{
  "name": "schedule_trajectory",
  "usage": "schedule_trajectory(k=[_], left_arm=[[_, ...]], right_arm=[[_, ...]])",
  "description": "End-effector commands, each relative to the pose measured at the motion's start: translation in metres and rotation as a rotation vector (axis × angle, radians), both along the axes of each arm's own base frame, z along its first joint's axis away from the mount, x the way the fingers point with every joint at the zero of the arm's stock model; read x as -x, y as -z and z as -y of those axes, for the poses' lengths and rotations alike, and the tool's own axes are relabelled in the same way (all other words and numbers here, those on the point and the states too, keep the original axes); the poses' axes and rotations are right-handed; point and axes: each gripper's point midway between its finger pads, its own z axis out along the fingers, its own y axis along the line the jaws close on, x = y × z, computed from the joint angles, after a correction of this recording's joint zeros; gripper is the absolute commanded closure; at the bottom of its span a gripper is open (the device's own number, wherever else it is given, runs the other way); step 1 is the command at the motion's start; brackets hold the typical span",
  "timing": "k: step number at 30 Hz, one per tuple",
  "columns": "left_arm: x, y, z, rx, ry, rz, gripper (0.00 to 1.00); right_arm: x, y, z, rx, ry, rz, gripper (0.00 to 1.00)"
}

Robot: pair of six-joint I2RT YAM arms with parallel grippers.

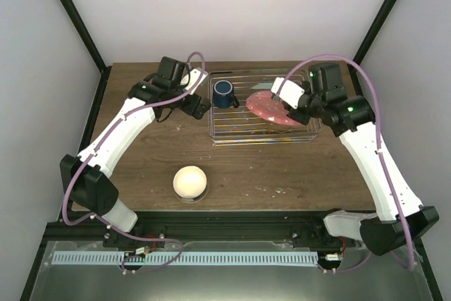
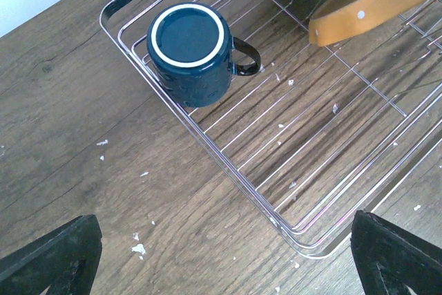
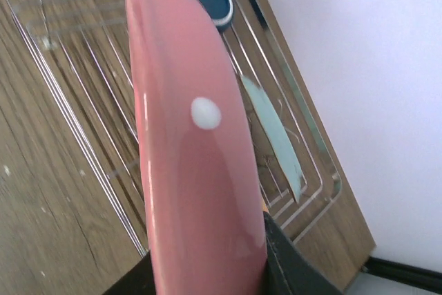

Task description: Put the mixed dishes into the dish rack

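The chrome wire dish rack (image 1: 213, 132) lies at the back middle of the table. A dark blue mug (image 1: 224, 94) stands upside down in its left far corner (image 2: 190, 50). My right gripper (image 1: 291, 103) is shut on the rim of a pink-red plate with white dots (image 3: 197, 170), holding it tilted over the rack's right half (image 1: 271, 107). A mint-green plate (image 3: 273, 136) stands on edge in the rack beyond it. My left gripper (image 2: 224, 267) hangs open and empty over the table by the rack's left side. A cream-white bowl (image 1: 189, 182) sits upright on the table in front.
Rack wires (image 2: 207, 143) run just ahead of the left fingers (image 2: 52, 257). In the left wrist view another dotted plate, an orange one, stands in the rack. Small white crumbs (image 2: 138, 248) lie on the wooden table (image 1: 141, 167). Black frame posts and white walls close in the back.
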Motion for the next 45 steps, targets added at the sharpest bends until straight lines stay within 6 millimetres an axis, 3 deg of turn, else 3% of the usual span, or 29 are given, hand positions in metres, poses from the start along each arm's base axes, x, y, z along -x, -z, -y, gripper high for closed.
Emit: schedule_trajectory(k=[1,10,23,33,45], left_arm=[[-0.005,-0.002,0.002,0.010,-0.009,0.011,0.00],[-0.005,0.003,0.000,0.002,-0.019,0.001,0.00],[-0.005,0.009,-0.004,-0.022,-0.030,-0.010,0.00],[-0.008,0.012,-0.005,-0.036,-0.037,-0.010,0.00],[-0.011,0.015,-0.005,-0.049,-0.038,-0.019,0.00]], right_arm=[[-0.012,-0.018,0.016,0.130,0.019,0.161,0.99],[-0.021,-0.007,0.042,0.335,0.048,0.321,0.99],[-0.032,0.002,0.038,0.407,-0.003,0.380,0.99],[-0.043,0.035,0.033,0.466,-0.051,0.393,0.99],[-0.049,0.045,0.027,0.504,-0.099,0.448,0.99]])
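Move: The right hand already grips the pink plate by its rim. The open slot on the near side of the orange plate lies about 10 cm ahead of that hand, neither left nor right, and 27 cm below. The orange plate is some 19 cm ahead, 2 cm right and 23 cm down, with the mint plate 8 cm beyond it; the mug is 26 cm ahead, 18 cm left and 27 cm down. From the left hand the slot is about 5 cm ahead, 25 cm right and 19 cm down. Lower the right gripper with the pink plate about 11 cm towards the rack slot on the near side of the orange plate, going some 4 cm right in the first half and rolling the hand's left side down about 30 degrees. Halfway, ease up a centimetre while edging forward, then sink again, keeping the fingers closed on the rim. ##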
